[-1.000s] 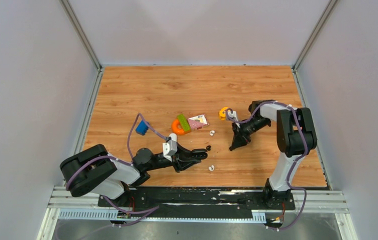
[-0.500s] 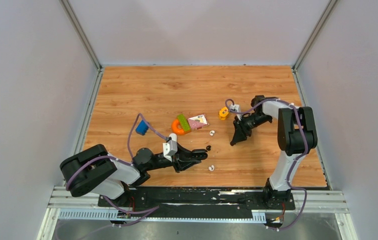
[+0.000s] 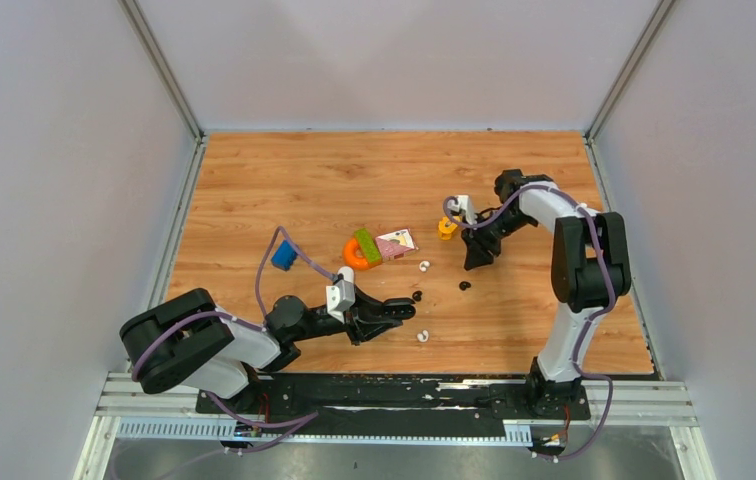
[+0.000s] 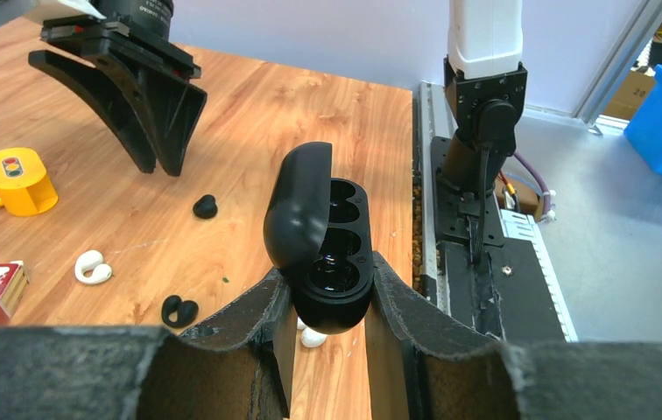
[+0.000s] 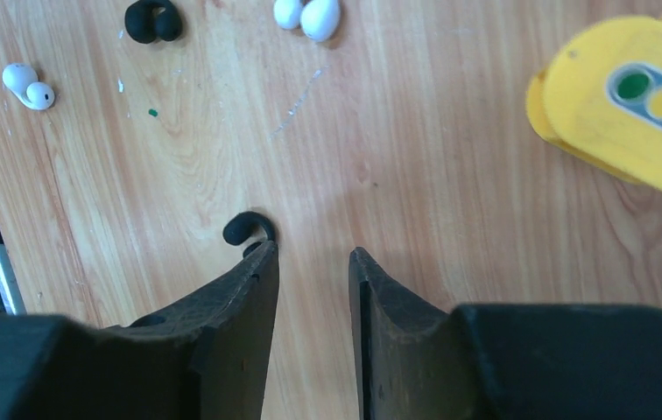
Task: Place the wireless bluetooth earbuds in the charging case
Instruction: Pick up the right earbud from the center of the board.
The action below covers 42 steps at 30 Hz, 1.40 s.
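Note:
My left gripper (image 3: 402, 311) is shut on the black charging case (image 4: 332, 262), whose lid stands open over two empty wells. My right gripper (image 5: 310, 254) hangs open above bare wood with nothing between its fingers. One black earbud (image 5: 244, 229) lies on the table just off the tip of its left finger. This earbud (image 3: 465, 286) sits a little nearer than the right gripper (image 3: 473, 263). A second black earbud (image 3: 417, 296) lies just beyond the case. One white earbud (image 3: 424, 266) lies further back, another white earbud (image 3: 422, 337) to the near side of the case.
An orange ring (image 3: 356, 256) with a green block (image 3: 368, 245) and a pink card (image 3: 396, 242) lie left of centre. A blue block (image 3: 283, 256) sits further left. A yellow toy (image 3: 446, 228) stands close beside the right gripper.
My right gripper has opened and drawn back toward the far side, leaving a black earbud on the table where its tips were. The left arm and case have not moved.

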### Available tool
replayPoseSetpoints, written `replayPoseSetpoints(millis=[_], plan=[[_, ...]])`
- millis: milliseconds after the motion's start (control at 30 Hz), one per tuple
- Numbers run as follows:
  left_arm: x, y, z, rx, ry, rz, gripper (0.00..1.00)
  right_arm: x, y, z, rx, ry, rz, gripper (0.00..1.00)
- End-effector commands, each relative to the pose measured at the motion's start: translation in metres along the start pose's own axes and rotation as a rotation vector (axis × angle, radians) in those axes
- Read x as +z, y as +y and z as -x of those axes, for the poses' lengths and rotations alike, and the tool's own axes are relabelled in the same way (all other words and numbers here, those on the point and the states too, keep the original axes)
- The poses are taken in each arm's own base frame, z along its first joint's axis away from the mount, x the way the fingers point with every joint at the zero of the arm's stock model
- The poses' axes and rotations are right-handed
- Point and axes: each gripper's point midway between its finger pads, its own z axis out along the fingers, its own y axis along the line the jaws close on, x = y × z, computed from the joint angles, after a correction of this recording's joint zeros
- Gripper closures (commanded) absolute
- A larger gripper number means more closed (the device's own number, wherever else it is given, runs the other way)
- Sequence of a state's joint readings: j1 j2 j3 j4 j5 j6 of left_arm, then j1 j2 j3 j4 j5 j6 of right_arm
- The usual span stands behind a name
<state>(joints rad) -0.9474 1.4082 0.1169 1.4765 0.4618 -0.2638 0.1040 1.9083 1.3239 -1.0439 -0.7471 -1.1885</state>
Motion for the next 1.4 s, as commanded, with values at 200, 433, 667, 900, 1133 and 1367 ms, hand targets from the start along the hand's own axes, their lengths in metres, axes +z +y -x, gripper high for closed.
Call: replayPoseSetpoints(millis=[200,433,667,900,1133,1367], plan=[[0.006,-0.001,0.015,0.035,-0.049,-0.013,1.00,0.025,0.014,-0.004,-0.166,0.099,0.055,0.63],[0.006,-0.001,0.016,0.036,-0.050,-0.013,1.00,0.030,0.016,-0.021,-0.170,0.149,0.073,0.63],[0.007,-0.001,0.015,0.035,-0.046,-0.013,1.00,0.033,0.024,-0.027,-0.166,0.153,0.096,0.62],[0.007,-0.001,0.015,0.035,-0.046,-0.014,1.00,0.030,0.040,-0.031,-0.184,0.150,0.136,0.64],[0.007,-0.001,0.015,0.033,-0.045,-0.015,1.00,0.026,0.054,-0.027,-0.205,0.127,0.185,0.64],[0.007,-0.002,0.015,0.032,-0.046,-0.017,1.00,0.028,0.064,-0.031,-0.193,0.130,0.226,0.67]])
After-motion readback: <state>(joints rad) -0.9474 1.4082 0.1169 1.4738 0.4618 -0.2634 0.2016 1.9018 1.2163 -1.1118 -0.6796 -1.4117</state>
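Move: The black earbud to be picked up lies about 4 cm back from the right hand, 1 cm to its left and 4 cm below. At table height too, from the right hand: the white earbud some 10 cm left and level with it, the yellow toy about 8 cm ahead and 5 cm left, and the other black earbud 6 cm back and 11 cm left. From the left hand, the target earbud is about 6 cm ahead, 16 cm right and 14 cm below. The right hand draws back about 5 cm, sinking 2.5, and seems to push the black earbud with open fingers. ##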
